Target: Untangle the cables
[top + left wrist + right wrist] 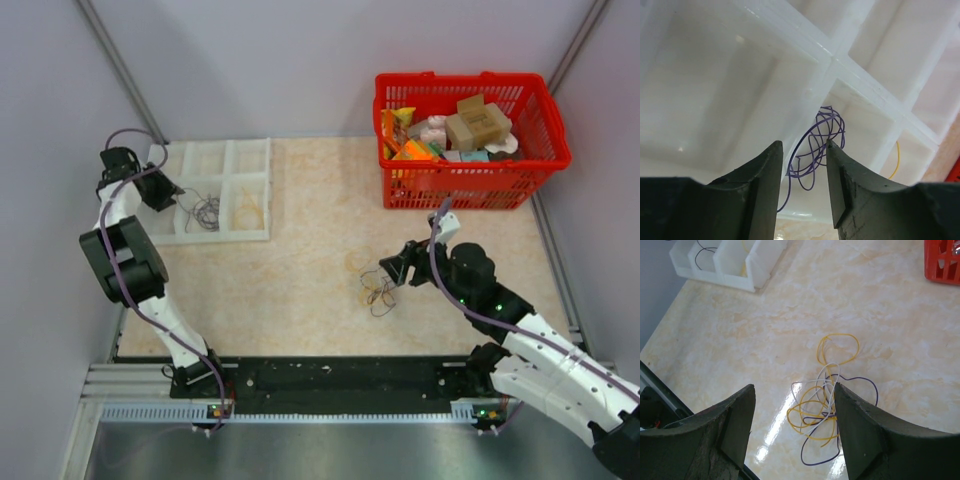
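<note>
A tangle of yellow, white and purple cables (378, 290) lies on the table, right of centre. My right gripper (390, 268) hovers just beside it. In the right wrist view the tangle (827, 400) sits between and beyond the right gripper (793, 387), which is open and holds nothing. A loose purple cable (205, 210) lies coiled in a compartment of the white tray (270, 190), and a yellow cable (248, 212) lies in the compartment beside it. My left gripper (172, 197) is over the tray. Seen from the wrist, the left gripper (804, 145) is open, with the purple coil (826, 131) just past its tips.
A red basket (470, 190) full of boxes and packets stands at the back right. The white tray's dividers (860, 75) are below the left fingers. Grey walls enclose the table on three sides.
</note>
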`<act>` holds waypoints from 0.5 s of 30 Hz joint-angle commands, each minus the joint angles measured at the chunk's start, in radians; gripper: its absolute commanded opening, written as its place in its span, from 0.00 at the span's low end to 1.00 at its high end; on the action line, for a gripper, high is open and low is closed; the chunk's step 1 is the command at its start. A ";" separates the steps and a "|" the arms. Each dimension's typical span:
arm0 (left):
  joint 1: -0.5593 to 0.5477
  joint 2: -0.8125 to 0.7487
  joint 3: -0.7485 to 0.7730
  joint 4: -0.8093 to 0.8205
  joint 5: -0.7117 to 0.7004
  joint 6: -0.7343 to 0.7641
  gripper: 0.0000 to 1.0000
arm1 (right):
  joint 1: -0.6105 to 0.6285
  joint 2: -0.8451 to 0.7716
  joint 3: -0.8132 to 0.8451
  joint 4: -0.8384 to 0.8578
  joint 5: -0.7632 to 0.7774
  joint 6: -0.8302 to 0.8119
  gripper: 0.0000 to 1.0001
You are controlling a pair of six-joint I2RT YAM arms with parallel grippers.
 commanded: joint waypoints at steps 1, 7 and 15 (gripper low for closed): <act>-0.017 -0.008 0.039 0.064 0.044 0.007 0.44 | -0.012 -0.029 0.040 0.025 0.007 0.002 0.64; -0.032 0.009 0.058 0.047 0.041 0.011 0.26 | -0.010 -0.034 0.046 0.012 0.010 -0.001 0.64; -0.098 0.048 0.059 0.008 -0.029 0.027 0.07 | -0.012 -0.025 0.052 0.013 0.008 0.002 0.64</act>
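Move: Just off the left fingertips, about 3 cm to the right and 2 cm farther out at about their height, a raised strand of the dark purple cable arches up. Its heaped coils lie some 5 cm to the hand's right, 2 cm nearer the base and 6 cm below. The yellow cable in the next compartment is about 16 cm right, 2 cm back and 6 cm below. From the right hand, the strand is roughly 25 cm ahead, 50 cm left and 8 cm lower. Sliding about 3 cm to the right and nearly 2 cm forward over the tray, the left hand brings its half-open fingers to the raised purple strand, rising about 1 cm and dipping slightly at the end. The fingers close almost fully on the way, pinching the strand between their tips, while the wrist barely turns. ##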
